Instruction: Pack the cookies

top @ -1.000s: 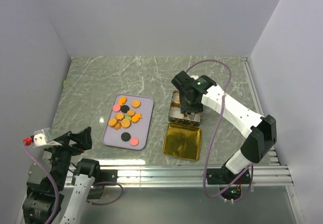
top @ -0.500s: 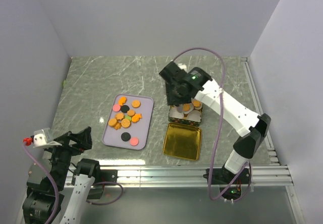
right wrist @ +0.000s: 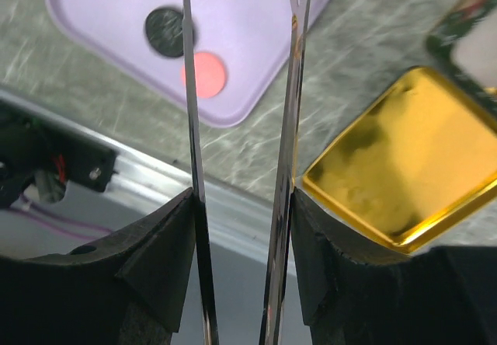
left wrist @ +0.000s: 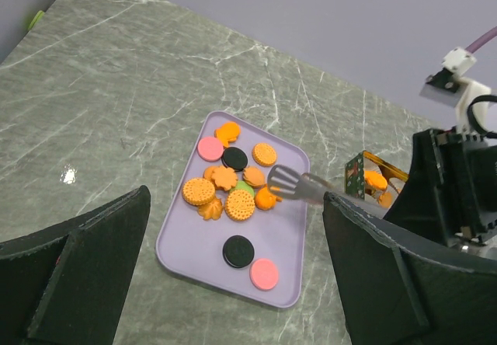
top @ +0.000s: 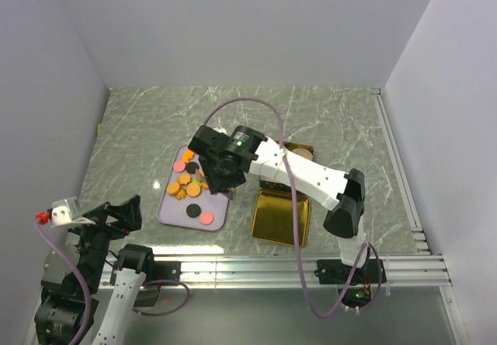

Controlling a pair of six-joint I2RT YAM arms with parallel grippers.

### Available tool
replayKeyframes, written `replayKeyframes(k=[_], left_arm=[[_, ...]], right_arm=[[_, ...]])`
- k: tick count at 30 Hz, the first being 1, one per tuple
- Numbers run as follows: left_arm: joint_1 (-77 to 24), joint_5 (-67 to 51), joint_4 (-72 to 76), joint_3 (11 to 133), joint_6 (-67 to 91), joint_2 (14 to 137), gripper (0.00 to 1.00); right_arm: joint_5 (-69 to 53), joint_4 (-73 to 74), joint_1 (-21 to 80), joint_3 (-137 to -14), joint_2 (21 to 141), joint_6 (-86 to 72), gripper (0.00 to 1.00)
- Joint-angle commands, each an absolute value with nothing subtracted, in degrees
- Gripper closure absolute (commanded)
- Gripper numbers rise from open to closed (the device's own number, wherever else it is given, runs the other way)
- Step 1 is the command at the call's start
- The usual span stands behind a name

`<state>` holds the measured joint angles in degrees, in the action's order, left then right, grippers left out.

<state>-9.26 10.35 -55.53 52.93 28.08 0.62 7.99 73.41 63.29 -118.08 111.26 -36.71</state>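
Observation:
The cookies lie on a lilac tray: mostly orange discs, with a few pink, black and green ones. My right gripper hangs over the tray's right side, shut on a pair of metal tongs whose tips hover empty above an orange cookie. In the right wrist view the tongs' two blades run up between the pads, with a black cookie and a pink one below. My left gripper stands open near the front left, holding nothing.
A small open tin with a few cookies inside sits right of the tray. Its gold lid lies in front of it, inside up. A metal rail runs along the near edge. Grey walls close in the sides and back.
My right arm has swung left with the tongs, from over the tin to over the tray. The left arm has not moved.

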Motion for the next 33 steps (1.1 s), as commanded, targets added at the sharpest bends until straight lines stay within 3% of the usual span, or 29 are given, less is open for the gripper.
replayKeyframes(k=[1,9,22,33], left_arm=[[-9.32,10.11,-53.61,52.91,27.16,-2.90,0.01],[-9.32,9.93,-53.52,52.82,27.07,-2.81,0.00],[-9.32,10.02,-53.61,52.82,27.16,-2.81,0.01],[-9.32,10.02,-53.53,52.91,27.16,-2.90,0.01]], right_arm=[[6.15,72.60,64.59,-121.11,111.79,-38.06,0.43],[5.89,71.28,67.93,-117.68,111.71,-38.94,0.43],[9.49,74.53,76.11,-121.11,116.54,-39.29,0.43],[11.68,76.64,77.34,-125.15,120.58,-39.11,0.43]])
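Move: Beneath the right hand, which holds open tongs, the front black cookie lies about 6 cm back and 8 cm to the left, some 19 cm down. The front pink cookie is about 8 cm back and 4 cm left of the hand, the orange fish cookie 2 cm ahead and 3 cm left, and the round orange biscuit level with the hand and 8 cm left. From the left hand, the black cookie lies about 3 cm ahead, 13 cm right and 28 cm down. Drawing back about 9 cm, the right hand also eases left and down roughly 5 cm each, carrying the tongs from near the fish cookie to the front black cookie, with an arm on either side of it. The wrist turns some 10 degrees counter-clockwise; the fingers keep their hold and leave the tongs open. By the end only the sinking goes on; a touch on the cookie can't be seen. ##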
